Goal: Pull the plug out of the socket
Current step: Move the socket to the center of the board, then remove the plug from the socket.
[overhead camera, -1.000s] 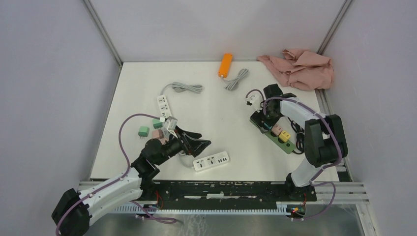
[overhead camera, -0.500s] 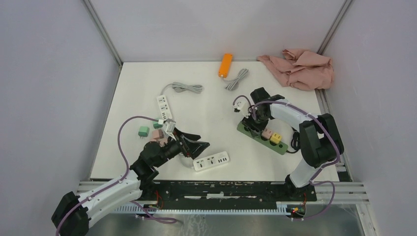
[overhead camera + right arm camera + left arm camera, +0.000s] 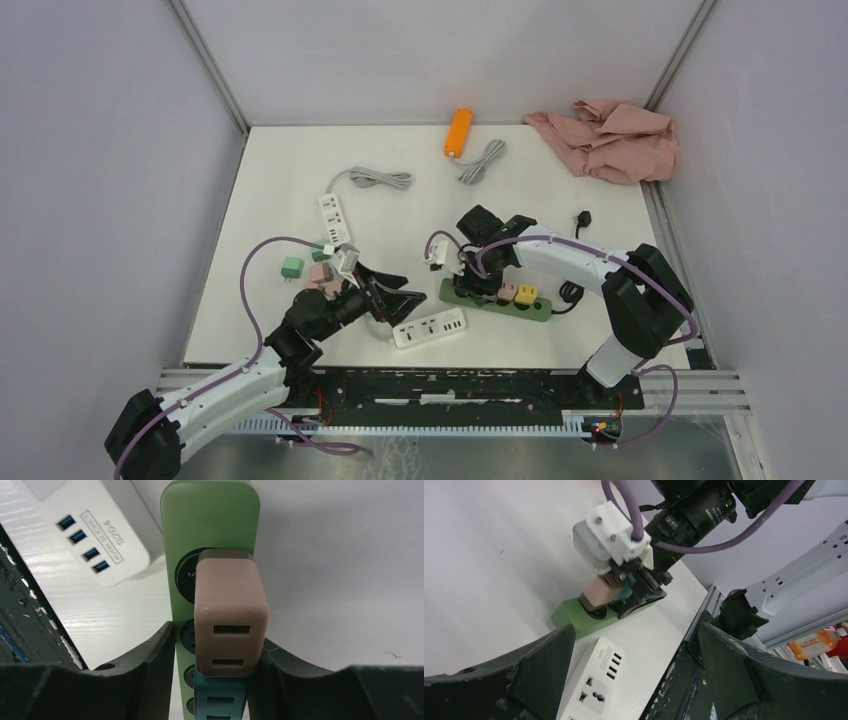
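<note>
A green power strip (image 3: 532, 309) lies right of centre with a pink plug (image 3: 507, 291) and a yellow plug (image 3: 526, 294) in its sockets. My right gripper (image 3: 479, 284) covers its left end. In the right wrist view the right gripper (image 3: 216, 645) is shut across the green strip (image 3: 210, 520); one finger presses the strip's edge, the other the side of the pink plug (image 3: 227, 605) and a teal plug (image 3: 220, 700) behind it. My left gripper (image 3: 400, 300) stands open over the table. In its own view the left gripper (image 3: 636, 630) holds nothing, and the green strip (image 3: 574, 617) lies beyond.
A white power strip (image 3: 428, 328) lies just left of the green one, near the front edge. Another white strip (image 3: 333, 215), loose plugs (image 3: 291, 266), an orange strip (image 3: 458, 131), a grey cable (image 3: 482, 158), a pink cloth (image 3: 610, 138) and a black cord plug (image 3: 583, 219) lie around.
My right gripper has closed on the green strip and dragged it left and toward the front, close to the white strip. The left arm has barely moved.
</note>
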{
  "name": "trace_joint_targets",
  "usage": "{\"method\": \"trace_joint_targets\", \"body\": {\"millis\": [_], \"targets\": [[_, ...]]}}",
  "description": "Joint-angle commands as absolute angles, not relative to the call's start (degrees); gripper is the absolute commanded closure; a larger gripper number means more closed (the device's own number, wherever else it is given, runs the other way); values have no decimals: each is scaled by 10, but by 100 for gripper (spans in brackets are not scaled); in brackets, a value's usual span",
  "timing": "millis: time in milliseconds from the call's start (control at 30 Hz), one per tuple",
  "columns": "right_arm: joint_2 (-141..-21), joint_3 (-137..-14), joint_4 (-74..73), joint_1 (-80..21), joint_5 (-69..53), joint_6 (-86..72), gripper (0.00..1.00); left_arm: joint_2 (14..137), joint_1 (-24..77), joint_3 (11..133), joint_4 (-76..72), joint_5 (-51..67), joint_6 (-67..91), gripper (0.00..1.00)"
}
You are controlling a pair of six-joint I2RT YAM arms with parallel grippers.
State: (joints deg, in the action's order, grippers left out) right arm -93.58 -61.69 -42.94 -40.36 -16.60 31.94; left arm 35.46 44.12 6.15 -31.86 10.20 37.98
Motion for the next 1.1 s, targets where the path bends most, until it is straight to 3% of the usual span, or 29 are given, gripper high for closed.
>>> {"method": "trace_joint_targets", "body": {"millis": [0, 233, 333, 1067], "targets": [[-929, -635, -417, -454, -130, 329, 62, 350, 441, 63, -360, 115, 342, 1], [-922, -670, -463, -461, -140, 318, 26, 361, 442, 61, -399, 133, 341, 2], [-889, -674, -477, -455, -155, 322, 16, 374, 442, 66, -422, 150, 346, 2], [-706, -726, -697, -243, -560, 480, 9, 513, 441, 185, -460, 185, 266, 1]]}}
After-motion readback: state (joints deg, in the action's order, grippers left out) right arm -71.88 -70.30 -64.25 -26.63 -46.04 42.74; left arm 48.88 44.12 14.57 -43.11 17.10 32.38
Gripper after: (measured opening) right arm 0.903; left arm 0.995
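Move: The right hand already straddles the green socket at its blue plug. The socket's middle lies about 3 cm to its right and 1 cm back; the blue plug is barely 1 cm right, the left-end pink plug roughly 5 cm left, both level fore and aft. The white socket sits some 11 cm left and 8 cm back. From the left hand, the green socket's middle is about 18 cm right, 2 cm back and 14 cm below. Still gripping the green socket, the right hand slides it a last 2 cm back and slightly left, then opens its fingers and lets go. It rises clear by about 16 cm, easing back and right while the wrist rolls so the fingers swing out to the left. The left hand, open and empty, lifts and drifts rightward over the white socket's side, tilting up a little. ##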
